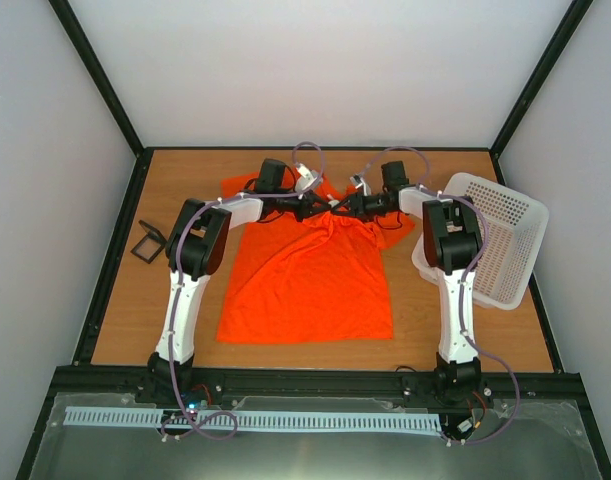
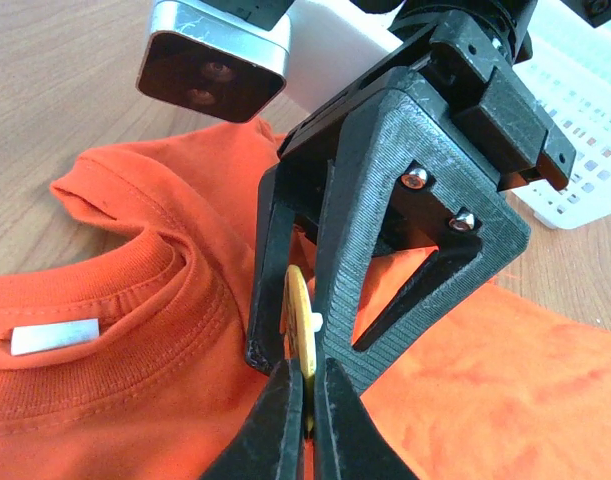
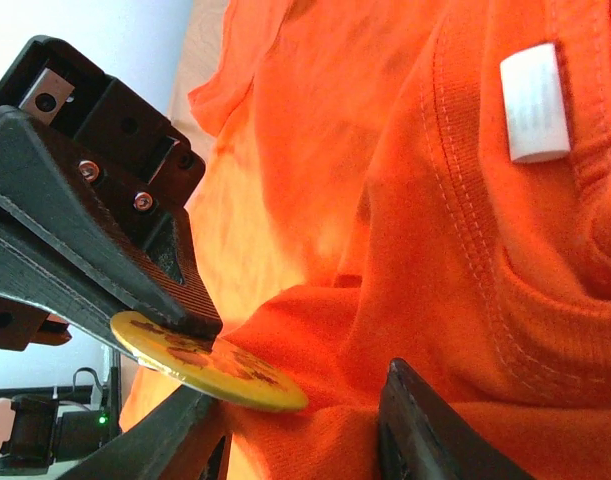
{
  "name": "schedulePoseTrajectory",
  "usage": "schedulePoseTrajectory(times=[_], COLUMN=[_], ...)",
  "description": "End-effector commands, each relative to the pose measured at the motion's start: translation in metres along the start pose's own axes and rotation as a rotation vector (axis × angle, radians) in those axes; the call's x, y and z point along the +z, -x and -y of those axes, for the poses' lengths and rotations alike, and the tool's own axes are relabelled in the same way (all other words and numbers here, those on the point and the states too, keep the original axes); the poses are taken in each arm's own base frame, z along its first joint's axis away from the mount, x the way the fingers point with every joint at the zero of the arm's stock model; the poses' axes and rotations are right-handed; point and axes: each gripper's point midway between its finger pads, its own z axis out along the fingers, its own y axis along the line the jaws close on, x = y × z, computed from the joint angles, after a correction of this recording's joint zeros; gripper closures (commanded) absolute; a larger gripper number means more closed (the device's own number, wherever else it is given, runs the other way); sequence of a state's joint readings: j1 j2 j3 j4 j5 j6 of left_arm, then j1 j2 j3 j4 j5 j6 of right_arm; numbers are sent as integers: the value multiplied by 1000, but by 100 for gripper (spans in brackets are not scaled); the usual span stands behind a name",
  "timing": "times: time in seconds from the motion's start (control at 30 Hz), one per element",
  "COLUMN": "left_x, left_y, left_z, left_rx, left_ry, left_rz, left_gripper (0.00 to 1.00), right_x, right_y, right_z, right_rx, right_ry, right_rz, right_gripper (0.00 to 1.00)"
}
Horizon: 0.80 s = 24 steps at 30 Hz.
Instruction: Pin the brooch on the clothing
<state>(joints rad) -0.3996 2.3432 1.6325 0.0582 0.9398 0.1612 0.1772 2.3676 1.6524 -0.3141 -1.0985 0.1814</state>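
Observation:
The clothing (image 1: 310,280), an orange T-shirt, lies flat on the table and is bunched up near its collar, where both arms meet. My left gripper (image 2: 307,375) is shut on the rim of the brooch (image 2: 299,318), a small yellow disc held on edge. In the right wrist view the brooch (image 3: 210,365) presses against a raised fold of the clothing (image 3: 385,250). My right gripper (image 3: 305,420) is partly open at that fold, its fingers (image 3: 425,435) on either side of the bunched cloth. From above, the left gripper (image 1: 320,208) and right gripper (image 1: 343,207) nearly touch.
A white perforated basket (image 1: 505,235) leans at the right edge of the table. A small black square box (image 1: 148,243) sits at the left. The shirt's white neck label (image 2: 55,337) shows inside the collar. Black frame rails border the table.

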Motion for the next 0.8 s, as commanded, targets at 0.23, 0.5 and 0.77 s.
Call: schedulePoseTrajectory(times=[0.23, 0.5, 0.77], left_x=[1, -1, -7], left_y=[43, 38, 36], left_z=[67, 46, 36], left_rx=[66, 66, 54], left_ry=[-214, -142, -117], left_rz=[62, 50, 55], left_gripper=[99, 99, 99], right_x=[-29, -35, -37], right_y=[40, 31, 25], right_z=[11, 8, 7], right_rx=[-104, -135, -152], right_ry=[-119, -132, -143], right_rz=[162, 141, 128], right_gripper=[53, 46, 38])
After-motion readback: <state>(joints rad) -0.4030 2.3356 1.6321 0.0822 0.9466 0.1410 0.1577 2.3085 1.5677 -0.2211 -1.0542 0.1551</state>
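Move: The brooch is already pinched in the left fingers, about 1 cm to the right of the left hand point; the raised shirt fold lies 2 cm to the right of that hand point and 2 cm below. From the right hand the brooch lies roughly 2 cm left, 2 cm back and 1 cm up, close to the rear finger, and the same fold runs between its parted fingers, some 1 cm lower. The white collar tag sits about 6 cm ahead of the right hand and 5 cm left. Spread the right fingers from well under half open to over half, around the raised cloth and beside the brooch, while easing that hand about 1.5 cm to the right, away from the brooch, with a roll of some 5 degrees. Keep the left fingers shut on the brooch and let that hand rise just under 1 cm. ##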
